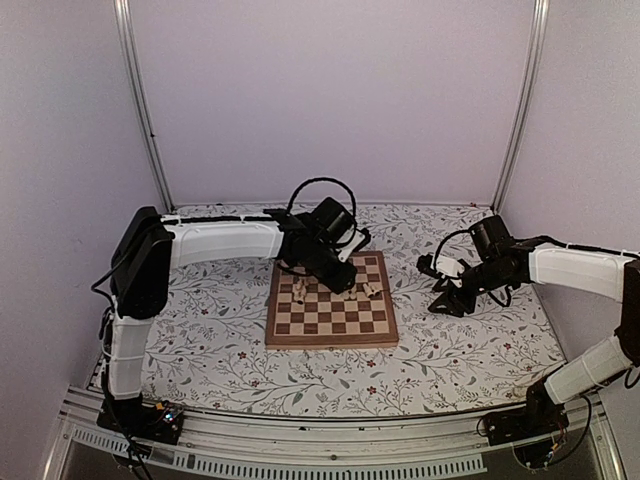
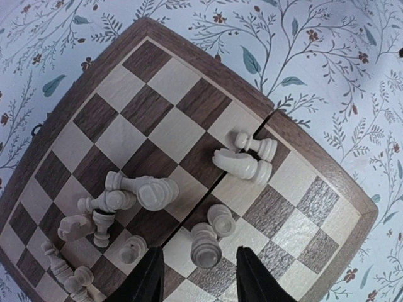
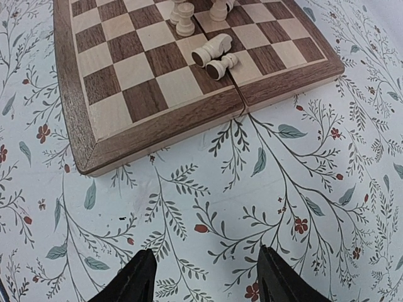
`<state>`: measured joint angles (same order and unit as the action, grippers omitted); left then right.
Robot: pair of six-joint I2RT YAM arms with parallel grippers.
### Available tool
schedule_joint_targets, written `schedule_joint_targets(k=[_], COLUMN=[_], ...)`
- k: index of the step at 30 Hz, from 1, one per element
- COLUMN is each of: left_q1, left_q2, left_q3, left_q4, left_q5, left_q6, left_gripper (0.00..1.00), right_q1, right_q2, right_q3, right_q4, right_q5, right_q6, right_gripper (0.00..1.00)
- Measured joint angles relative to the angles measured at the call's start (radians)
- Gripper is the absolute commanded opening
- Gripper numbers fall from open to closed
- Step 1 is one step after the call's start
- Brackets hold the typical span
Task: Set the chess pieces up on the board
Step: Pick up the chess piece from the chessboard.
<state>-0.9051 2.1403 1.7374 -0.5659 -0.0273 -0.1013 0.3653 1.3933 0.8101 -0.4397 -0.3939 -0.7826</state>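
Observation:
The board [image 1: 330,325] lies mid-table on the floral cover. Several pale chess pieces are scattered on its far half. In the left wrist view, most pieces lie toppled in a cluster [image 2: 135,194] at the left, and two more lie tipped over [image 2: 242,165] near the board's edge. An upright piece [image 2: 206,245] stands just ahead of my left gripper [image 2: 200,280], in line with the gap between its open fingers and untouched. A smaller upright rook [image 2: 221,219] stands behind it. My right gripper [image 3: 204,280] hangs open over the cover, right of the board [image 3: 138,69], holding nothing.
The left arm [image 1: 220,240] reaches over the table's back left to the board. The floral cover [image 1: 470,350] surrounds the board on all sides. Metal frame posts [image 1: 145,110] and white walls close in the back and sides.

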Motion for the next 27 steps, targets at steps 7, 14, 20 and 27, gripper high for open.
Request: schedule_joint_targets(k=[7,14,20,27], left_q1=[0.0,0.0,-0.001,-0.002], left_q2=[0.045,0.056,0.047,-0.106], left_q3=[0.018,0.033,0.035,-0.018], left_q4=[-0.023,-0.045,-0.069,-0.136], left_q5=[0.0,-0.003,-0.025,-0.053], left_q6=[0.001,0.004,0.013,0.023], left_gripper=[0.29,0.15,0.08,0.04], right_q1=[0.0,0.0,0.0,0.0], right_q2=[0.001,0.005,0.018,0.03], right_q3=[0.0,0.0,0.0,0.0], right_q4=[0.0,0.001,0.002,0.002], right_q5=[0.0,0.0,0.0,0.0], right_q6=[0.0,0.0,0.0,0.0], right_gripper=[0.56,0.56,0.55,0.54])
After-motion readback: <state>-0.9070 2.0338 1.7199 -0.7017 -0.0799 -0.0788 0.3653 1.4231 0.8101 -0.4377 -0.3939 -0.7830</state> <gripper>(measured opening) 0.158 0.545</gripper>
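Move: The tall chess piece to be picked stands almost exactly between the left hand's open fingers, its middle about 3 cm below them. A short standing piece is some 2 cm to its right, and the fallen knight lies about 6 cm right and 1 cm ahead of it. A small pawn stands roughly 3 cm ahead and 3 cm left. From the right hand the tall piece is about 19 cm left and 5 cm ahead, 3 cm lower. The tall piece is straddled as the left hand sinks about 2 cm straight down, then pinched near its head while the hand holds still and the fingers close around it. With that grip kept, the hand lifts it off the board, slowly then faster, about 5 cm up and drifting some 3 cm left. ##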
